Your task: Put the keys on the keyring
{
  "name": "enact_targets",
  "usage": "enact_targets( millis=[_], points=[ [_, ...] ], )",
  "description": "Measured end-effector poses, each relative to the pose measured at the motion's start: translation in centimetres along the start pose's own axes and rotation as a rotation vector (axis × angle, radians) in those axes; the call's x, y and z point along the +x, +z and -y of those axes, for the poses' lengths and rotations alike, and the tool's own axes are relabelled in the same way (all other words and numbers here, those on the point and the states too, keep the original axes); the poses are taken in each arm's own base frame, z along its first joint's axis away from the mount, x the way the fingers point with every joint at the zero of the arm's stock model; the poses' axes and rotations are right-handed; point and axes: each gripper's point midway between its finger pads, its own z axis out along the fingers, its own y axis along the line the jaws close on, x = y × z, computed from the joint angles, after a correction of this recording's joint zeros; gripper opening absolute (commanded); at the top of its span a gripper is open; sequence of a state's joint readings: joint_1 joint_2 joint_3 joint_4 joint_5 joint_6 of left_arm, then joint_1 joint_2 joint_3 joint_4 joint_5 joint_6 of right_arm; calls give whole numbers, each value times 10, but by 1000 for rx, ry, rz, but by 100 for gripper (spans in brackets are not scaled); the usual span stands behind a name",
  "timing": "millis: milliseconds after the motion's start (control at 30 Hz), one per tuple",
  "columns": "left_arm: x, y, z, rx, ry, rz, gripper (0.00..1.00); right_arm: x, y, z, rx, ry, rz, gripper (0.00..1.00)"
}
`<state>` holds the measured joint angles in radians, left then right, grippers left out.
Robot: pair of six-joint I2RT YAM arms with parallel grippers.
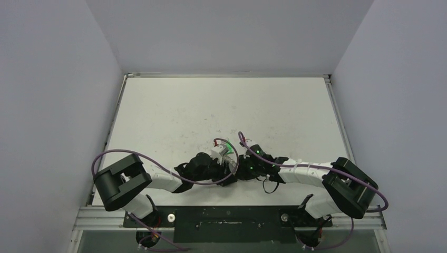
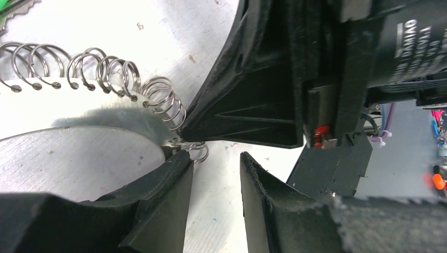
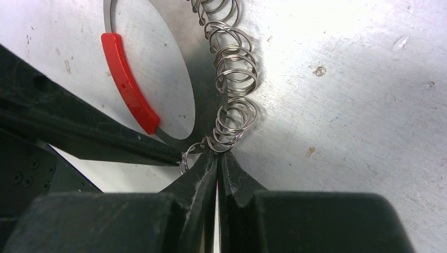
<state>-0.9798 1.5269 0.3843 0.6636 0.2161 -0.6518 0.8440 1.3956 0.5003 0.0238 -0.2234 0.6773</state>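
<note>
The keyring (image 3: 158,134) is a flat metal loop with a curved red segment (image 3: 128,81) and a chain of small silver split rings (image 3: 232,79) strung along it. It lies on the table between both arms (image 1: 220,142). My right gripper (image 3: 217,153) is shut on the keyring where the lowest small rings hang. In the left wrist view its tip (image 2: 182,138) pinches the same spot. My left gripper (image 2: 213,155) stands open just beside it, with bare table between its fingers and its left finger against the loop. The keys (image 2: 10,6) show only as a green and silver corner.
Purple cables (image 1: 158,161) loop around both arms over the near half of the white table (image 1: 174,105). A raised rim runs along the table's left and right sides, with grey walls beyond.
</note>
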Motion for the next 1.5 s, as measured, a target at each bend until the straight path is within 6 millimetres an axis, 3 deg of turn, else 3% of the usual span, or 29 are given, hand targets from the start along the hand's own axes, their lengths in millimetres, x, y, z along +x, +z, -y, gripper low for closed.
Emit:
enact_targets(
  millis=[100,200,433,567,800,1133,1367,1500],
  points=[
    [-5,-2,6,15,6,17,36,0,0,1,6,-8,-3,7],
    [-11,-4,9,20,10,36,38,-1,-2,4,31,-27,-6,17],
    [-27,-14,12,10,21,110,40,10,-21,16,118,-128,-20,38],
    [-26,-23,3,-35,19,131,40,20,-31,14,161,-224,-33,38],
    [-27,-43,-18,-157,2,175,40,17,-35,-12,165,-375,-3,37],
    [-27,-82,-41,-270,-47,273,40,20,-15,-46,234,-584,-5,38],
    [-28,-100,-50,-315,-75,317,40,13,-10,-42,371,-658,20,40],
    [-22,-103,-57,-338,-80,314,40,12,-11,-35,421,-679,24,34]
  ],
)
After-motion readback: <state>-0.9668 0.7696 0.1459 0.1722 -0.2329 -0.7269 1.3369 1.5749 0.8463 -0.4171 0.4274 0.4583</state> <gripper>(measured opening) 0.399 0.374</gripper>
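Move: The end rings of the keyring are about 1 cm back and 1 cm left of the right hand, whose shut fingertips sit right at them, and about 1 cm ahead, 1 cm right and 2 cm below the left hand. The keyring's middle is some 3 cm ahead and 6 cm left of the right hand. The loose green-tagged key lies roughly 13 cm ahead and 5 cm left of the right hand, at table height. To its right, and then back, the right hand opens away from the end rings by about 3 cm, then arcs up and left around the keyring's near end and sinks again, tilting its fingers steeper down, half open and facing the rings. The left hand, still part-open, lifts some 3 cm and withdraws about 12 cm left, turning roughly 25 degrees counter-clockwise. ##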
